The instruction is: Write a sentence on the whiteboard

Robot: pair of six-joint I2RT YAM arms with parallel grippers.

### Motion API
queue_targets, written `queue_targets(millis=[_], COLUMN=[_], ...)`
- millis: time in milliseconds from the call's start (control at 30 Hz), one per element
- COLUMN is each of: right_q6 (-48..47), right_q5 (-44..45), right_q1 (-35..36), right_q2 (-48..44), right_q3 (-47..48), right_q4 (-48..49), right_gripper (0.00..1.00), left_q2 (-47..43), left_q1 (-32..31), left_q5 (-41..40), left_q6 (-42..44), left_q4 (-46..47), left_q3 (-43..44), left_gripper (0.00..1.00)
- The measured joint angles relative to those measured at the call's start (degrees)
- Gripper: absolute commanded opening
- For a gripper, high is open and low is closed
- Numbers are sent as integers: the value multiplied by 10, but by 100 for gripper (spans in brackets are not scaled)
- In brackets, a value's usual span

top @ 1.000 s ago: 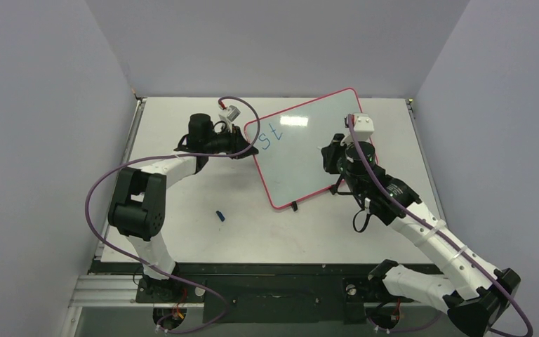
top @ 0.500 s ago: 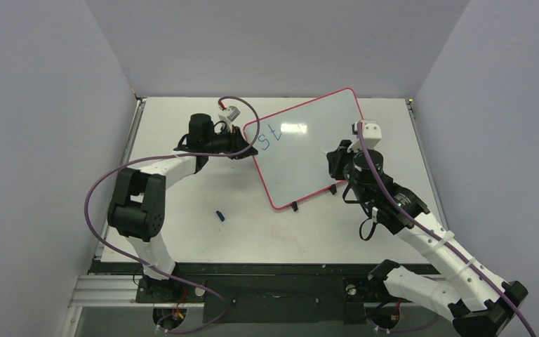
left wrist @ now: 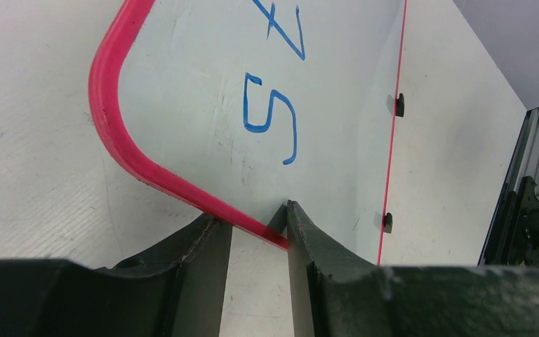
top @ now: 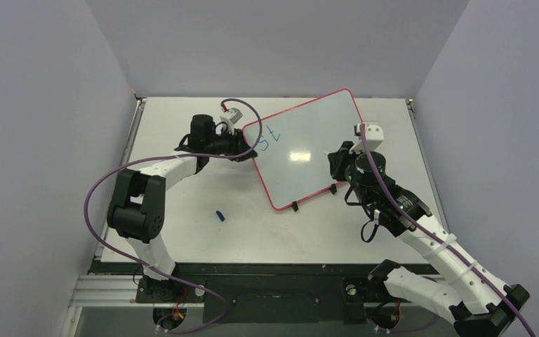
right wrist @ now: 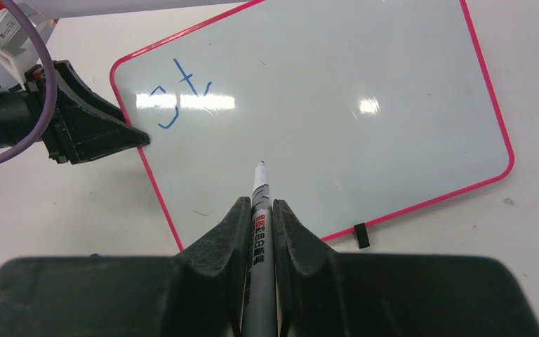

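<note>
The whiteboard [top: 302, 158], pale and red-rimmed, lies tilted on the table. The sentence [top: 269, 135] stands as blue letters "st" near its left corner, also seen as the sentence [left wrist: 270, 119] and the sentence [right wrist: 182, 98]. My left gripper [left wrist: 253, 214] sits at that corner of the whiteboard [left wrist: 196, 91]. Its jaws are apart, and the red rim crosses the gap at the tips. My right gripper [right wrist: 260, 205] is shut on a grey marker [right wrist: 258, 232]. The marker tip points over the middle of the whiteboard [right wrist: 365, 140], away from the letters.
A small blue cap [top: 220, 215] lies on the table in front of the left arm. Black clips [top: 294, 206] sit on the board's near rim. Grey walls close in the table on three sides. The left arm's purple cable [top: 242, 105] loops beside the board's left corner.
My right arm has pulled back toward the board's right edge, taking the marker away from the letters. The left jaws have widened at the board's corner.
</note>
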Motion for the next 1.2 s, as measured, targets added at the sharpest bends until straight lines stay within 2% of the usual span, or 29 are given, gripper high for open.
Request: queue_targets(millis=[200,667,967,1200], right_q6=[0,0,0,0], right_q5=[0,0,0,0], right_q1=[-1,-1,-1,-1], right_q2=[0,0,0,0], right_q3=[-5,-6,-6,-6], right_q4=[0,0,0,0], right_gripper=[0,0,0,0], left_q2=[0,0,-9,-43], left_q1=[-1,-2,2,30], left_q5=[-9,-30,-42,-49], left_q6=[10,16,13,5], left_q4=[-7,-33,-57,-85], left_q3=[0,0,6,31], left_gripper=[34,52,54,55])
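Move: The left hand has the whiteboard's left edge between its fingers, right at the hand point. The blue lettering sits about 5 cm ahead and 4 cm to the right, near the same height; the pen cap lies some 17 cm back, 9 cm left and 5 cm below. From the right hand, holding the marker, that edge lies roughly 21 cm left, 10 cm ahead and 14 cm below. The left hand opens while sinking about 1 cm, then backs off the whiteboard's edge, rising 4 cm and leftward. ##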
